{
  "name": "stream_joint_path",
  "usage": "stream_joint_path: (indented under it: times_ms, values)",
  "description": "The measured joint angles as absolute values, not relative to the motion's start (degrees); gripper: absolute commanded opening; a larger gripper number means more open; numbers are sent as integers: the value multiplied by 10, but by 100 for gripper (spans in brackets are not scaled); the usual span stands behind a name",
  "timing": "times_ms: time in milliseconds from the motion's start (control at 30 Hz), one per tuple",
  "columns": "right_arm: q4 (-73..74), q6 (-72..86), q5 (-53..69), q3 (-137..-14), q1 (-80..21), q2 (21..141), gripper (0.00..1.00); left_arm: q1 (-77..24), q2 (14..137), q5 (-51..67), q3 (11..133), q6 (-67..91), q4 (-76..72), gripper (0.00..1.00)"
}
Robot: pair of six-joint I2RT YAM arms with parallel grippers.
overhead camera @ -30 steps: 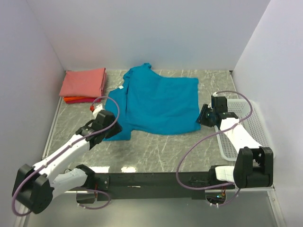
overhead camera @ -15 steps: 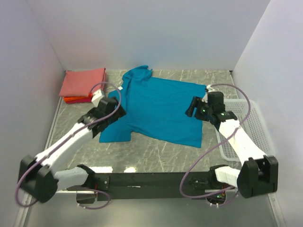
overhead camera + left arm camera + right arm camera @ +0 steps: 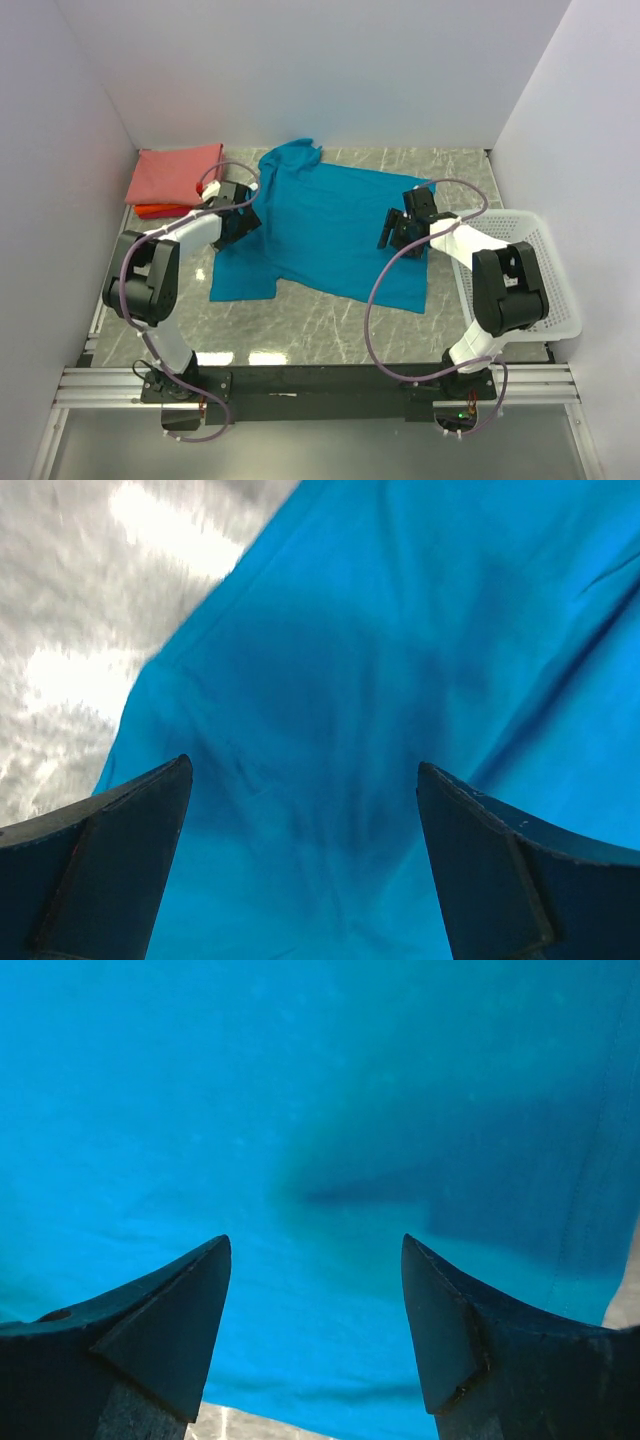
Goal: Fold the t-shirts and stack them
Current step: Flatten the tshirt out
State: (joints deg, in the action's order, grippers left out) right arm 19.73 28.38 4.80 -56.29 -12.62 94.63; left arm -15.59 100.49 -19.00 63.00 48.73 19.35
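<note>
A teal-blue t-shirt [image 3: 330, 225] lies spread on the grey marble table [image 3: 330, 325], collar toward the left. My left gripper [image 3: 238, 218] hovers over the shirt's left sleeve area, open, with only cloth [image 3: 330, 680] below its jaws [image 3: 303, 770]. My right gripper [image 3: 398, 232] is over the shirt's right side, also open above cloth [image 3: 300, 1110], holding nothing [image 3: 315, 1242]. A folded salmon-pink t-shirt [image 3: 178, 174] rests on a folded orange-red t-shirt [image 3: 160, 211] at the back left.
A white plastic mesh basket [image 3: 535, 270] stands along the right edge beside the right arm. White walls close in the back and both sides. Purple cables loop over both arms. The black base rail [image 3: 320, 380] runs along the near edge.
Both grippers opened and let go of the teal shirt, which now lies flatter and wider. The left gripper moved toward the back, the right one leftward over the shirt; both arms folded back.
</note>
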Motion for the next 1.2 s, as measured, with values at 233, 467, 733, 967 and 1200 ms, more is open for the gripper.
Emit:
stream_joint_path:
  times_ms: [233,467,733,967,1200]
  values:
    - [175,294,45,-521,-126,941,75,-160,970,-172,551,496,161,99]
    - [159,313,42,-501,-126,927,75,-172,848,-169,432,570,187,99]
    - [158,321,54,-479,-125,907,75,-223,696,-179,358,656,323,99]
    - [202,314,54,-472,-125,862,76,-222,651,-211,418,672,408,99]
    - [214,321,41,-472,-125,763,78,-222,612,-171,405,700,510,99]
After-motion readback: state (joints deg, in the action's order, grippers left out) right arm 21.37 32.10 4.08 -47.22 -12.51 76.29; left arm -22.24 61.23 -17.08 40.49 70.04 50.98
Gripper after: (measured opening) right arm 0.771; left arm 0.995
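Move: The blue t-shirt lies spread under both open grippers, about 2 cm below them. Its near sleeve is centred about 13 cm back from the left hand and 1 cm to its right, the far sleeve about 25 cm ahead and 12 cm to the right, and the red stack about 16 cm ahead and 14 cm to the left. From the right hand, the shirt's near-right corner is some 21 cm back and 7 cm right, the white basket about 11 cm back and 27 cm right. Down by about 2 cm onto the cloth, then back towards its base, the left hand sweeps the near-sleeve side some 16 cm with fingers staying wide open, lifts, and reaches farther back while sinking again. The right hand, also open, sinks onto its end of the shirt, eases back a few centimetres, then rises clear. ##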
